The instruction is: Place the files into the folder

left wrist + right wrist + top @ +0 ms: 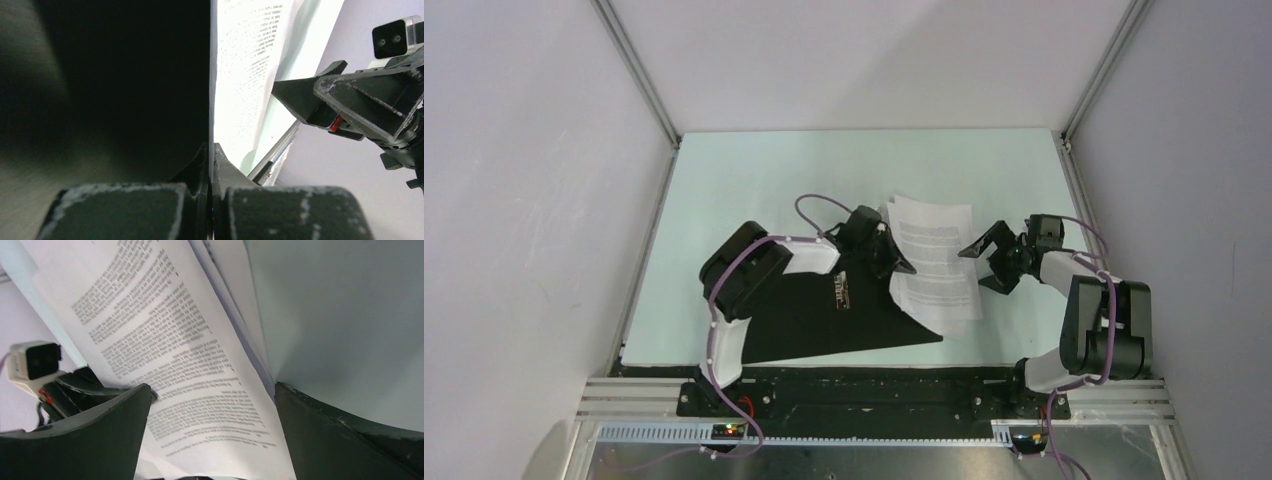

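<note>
The files (936,262) are white printed sheets lying at mid-table, their left part over the right corner of the folder (804,320). The folder lies open with its black inside up and its metal clip (842,292) showing. My left gripper (900,266) is shut on the files' left edge. In the left wrist view the thin white edge runs between the closed fingers of the left gripper (211,152), with the files (245,75) on one side and the dark folder (125,75) on the other. My right gripper (984,268) stands open at the files' right edge. In its own view the right gripper (212,405) has the files (175,355) between its spread fingers (100,435).
The pale green table (774,180) is walled by white panels with metal rails (639,70) at the corners. The black base rail (874,385) runs along the near edge. The right arm's elbow (1109,330) stands at the front right.
</note>
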`<state>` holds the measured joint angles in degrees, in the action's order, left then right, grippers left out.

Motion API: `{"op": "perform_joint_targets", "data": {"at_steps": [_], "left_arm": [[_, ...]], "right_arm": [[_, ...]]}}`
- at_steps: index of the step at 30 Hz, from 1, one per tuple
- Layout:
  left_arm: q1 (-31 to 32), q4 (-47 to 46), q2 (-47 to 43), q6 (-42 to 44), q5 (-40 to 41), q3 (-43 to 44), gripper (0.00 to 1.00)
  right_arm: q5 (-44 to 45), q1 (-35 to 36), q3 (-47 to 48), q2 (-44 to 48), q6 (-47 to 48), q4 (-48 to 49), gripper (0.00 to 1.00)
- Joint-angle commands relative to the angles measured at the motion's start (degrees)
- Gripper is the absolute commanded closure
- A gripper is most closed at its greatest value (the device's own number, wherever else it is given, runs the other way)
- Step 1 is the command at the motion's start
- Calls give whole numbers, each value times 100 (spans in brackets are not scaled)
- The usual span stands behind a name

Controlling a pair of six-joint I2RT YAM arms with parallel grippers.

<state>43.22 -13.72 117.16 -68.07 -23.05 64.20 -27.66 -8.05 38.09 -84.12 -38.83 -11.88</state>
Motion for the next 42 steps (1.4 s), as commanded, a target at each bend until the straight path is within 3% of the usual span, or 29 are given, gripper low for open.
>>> {"op": "perform_joint_targets", "data": {"at_steps": [1,6,10,19,28,32,34,35,38,42], "left_arm": [[-562,1529,-839,973,-408,342,100],[-1216,1490,-1199,349,-1353,320,100],[-1454,750,-1245,-359,-1899,77,100],[-1525,219,-1350,-719,-2134,-536,100],[-1525,-89,-1481,-615,-2356,-1246,100],[-1519,-137,-1436,-275,-2551,-1520,100],[-1523,-139,-1396,-44,-2627,-1576,100],[-1520,-139,-1375,138,-2677,-1581,99],[-1512,-75,-1299,546,-2650,-1533,84],[-1474,283,-1299,1200,-2438,-1324,56]], "right_arm": [[-277,168,-58,-209,276,-376,1],[-1077,211,-38,-259,49,-6,1],[-1280,385,-46,-307,-151,277,1],[-1966,1171,-100,-1137,-1682,2141,0],[-2105,1345,-143,-1907,-2413,3538,2],[-2158,1407,-145,-2168,-2610,4161,12],[-2146,1426,-136,-2227,-2521,4302,22],[-2118,1432,-113,-2238,-2470,4292,33],[-2103,1465,-28,-2270,-2123,4166,61],[-1980,1490,189,-2093,-1392,3616,84]]}}
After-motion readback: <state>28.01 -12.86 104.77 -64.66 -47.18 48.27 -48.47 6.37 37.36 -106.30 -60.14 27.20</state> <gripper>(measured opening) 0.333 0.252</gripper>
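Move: The left hand already pinches the left edge of the files; their middle lies about 5 cm to its right and 2 cm ahead. The open folder's right half, where they go, is centred some 6 cm left of it and 6 cm back, slightly below, with the metal clip about 17 cm left and 5 cm back. From the wide-open right hand, at the files' right edge, their middle is 9 cm left and 2 cm ahead. Keeping its pinch on the files' left edge, the left hand lifts it about 8 cm while swinging left and forward, then draws back and lowers it over the folder, ending some 10 cm farther left and opening about a third. The right hand follows 13 cm left with the right edge, tilting its fingers flatter, then closes them most of the way around that edge. ##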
